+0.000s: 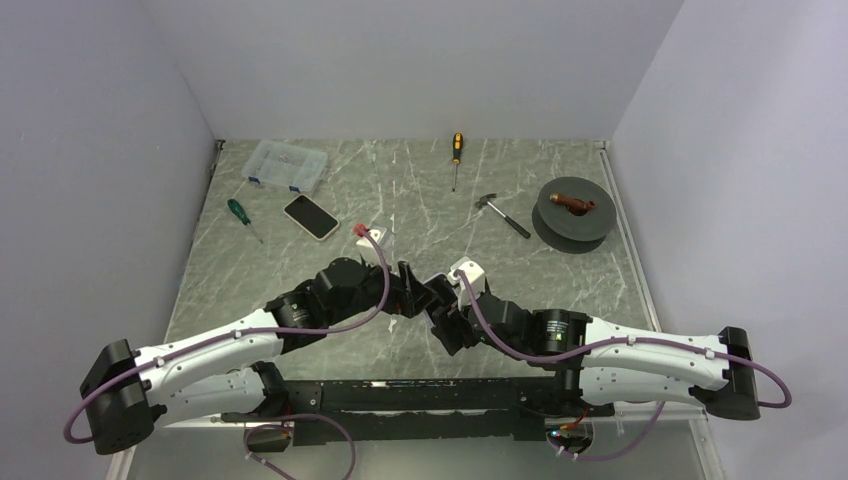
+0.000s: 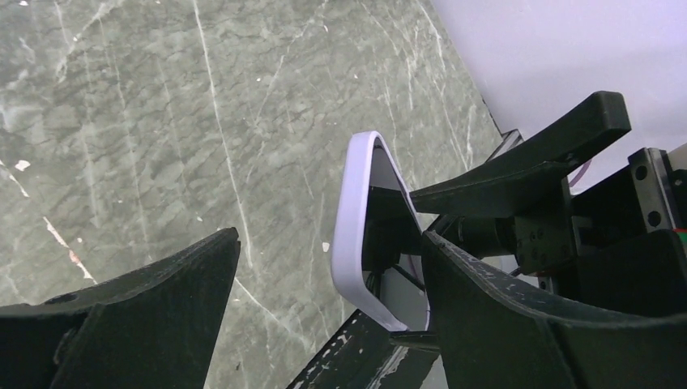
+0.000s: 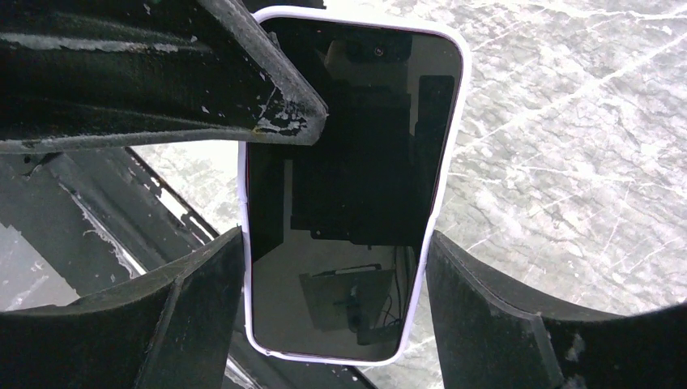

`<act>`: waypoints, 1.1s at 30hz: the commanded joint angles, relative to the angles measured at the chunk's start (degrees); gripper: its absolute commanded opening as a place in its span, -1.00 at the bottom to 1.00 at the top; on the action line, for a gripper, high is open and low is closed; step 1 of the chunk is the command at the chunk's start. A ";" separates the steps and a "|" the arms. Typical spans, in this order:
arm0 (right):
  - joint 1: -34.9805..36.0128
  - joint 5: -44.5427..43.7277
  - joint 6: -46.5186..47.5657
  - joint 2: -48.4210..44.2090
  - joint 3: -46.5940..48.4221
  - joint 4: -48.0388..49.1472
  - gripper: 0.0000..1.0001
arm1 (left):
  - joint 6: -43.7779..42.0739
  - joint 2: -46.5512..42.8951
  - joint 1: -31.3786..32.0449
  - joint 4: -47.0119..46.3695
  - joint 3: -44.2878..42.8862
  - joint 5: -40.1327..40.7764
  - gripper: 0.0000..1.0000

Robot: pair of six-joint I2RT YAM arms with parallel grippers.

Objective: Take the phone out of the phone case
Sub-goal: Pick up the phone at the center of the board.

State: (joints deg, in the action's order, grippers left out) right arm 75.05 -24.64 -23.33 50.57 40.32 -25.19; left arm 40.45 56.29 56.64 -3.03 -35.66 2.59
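Observation:
The phone [image 3: 352,162], with its dark screen towards the right wrist camera, sits in a pale lavender phone case [image 3: 448,162]. My right gripper [image 3: 334,243] is shut on the case, one finger on each long edge, holding it above the table. My left gripper [image 2: 330,237] is open. The case's edge [image 2: 350,219] stands between its fingers, close to the right-hand finger [image 2: 518,316] and far from the other. One left finger [image 3: 202,73] crosses the phone's upper left corner in the right wrist view. In the top view both grippers meet at mid-table [image 1: 430,290] and hide the phone.
A second dark phone [image 1: 311,216] lies at the back left. Near it are a green screwdriver [image 1: 240,215] and a clear plastic box [image 1: 287,165]. A yellow-handled screwdriver [image 1: 457,155], a hammer [image 1: 500,213] and a grey spool [image 1: 573,210] lie at the back right.

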 commanded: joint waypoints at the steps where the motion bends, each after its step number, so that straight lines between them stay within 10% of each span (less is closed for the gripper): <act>1: 0.43 -2.31 0.30 -1.74 1.58 5.20 -1.00 | 1.92 0.74 -0.19 -6.23 -1.67 -2.06 0.74; 33: 0.63 -1.11 -1.41 -2.51 1.52 7.28 -1.00 | 5.03 3.33 -0.32 -13.36 0.80 -6.99 -0.03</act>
State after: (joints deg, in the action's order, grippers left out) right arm 75.22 -24.99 -24.05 49.76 40.32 -23.38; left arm 44.88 59.86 56.55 -13.08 -35.51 -3.40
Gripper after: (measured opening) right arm 0.752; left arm 0.511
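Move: The phone in its lilac case is already held up by its long sides in my right hand. Its middle lies about 1 cm ahead, 1 cm left and 2 cm above that hand's fingertips. From my open left hand the phone's middle is some 5 cm to the right, 3 cm back and 3 cm lower. The right gripper's fingertips are about 6 cm right, 4 cm back and 5 cm below my left hand. I work my left hand around the phone's free end: up and to the right, about 3 cm each way, tipping its fingertips up some 10 degrees, then easing a little lower. Meanwhile its fingers close from nearly wide to about half, one in front of the screen, the other on the case-back side; firm contact can't be seen. My right hand keeps its grip and rises about 1 cm. ##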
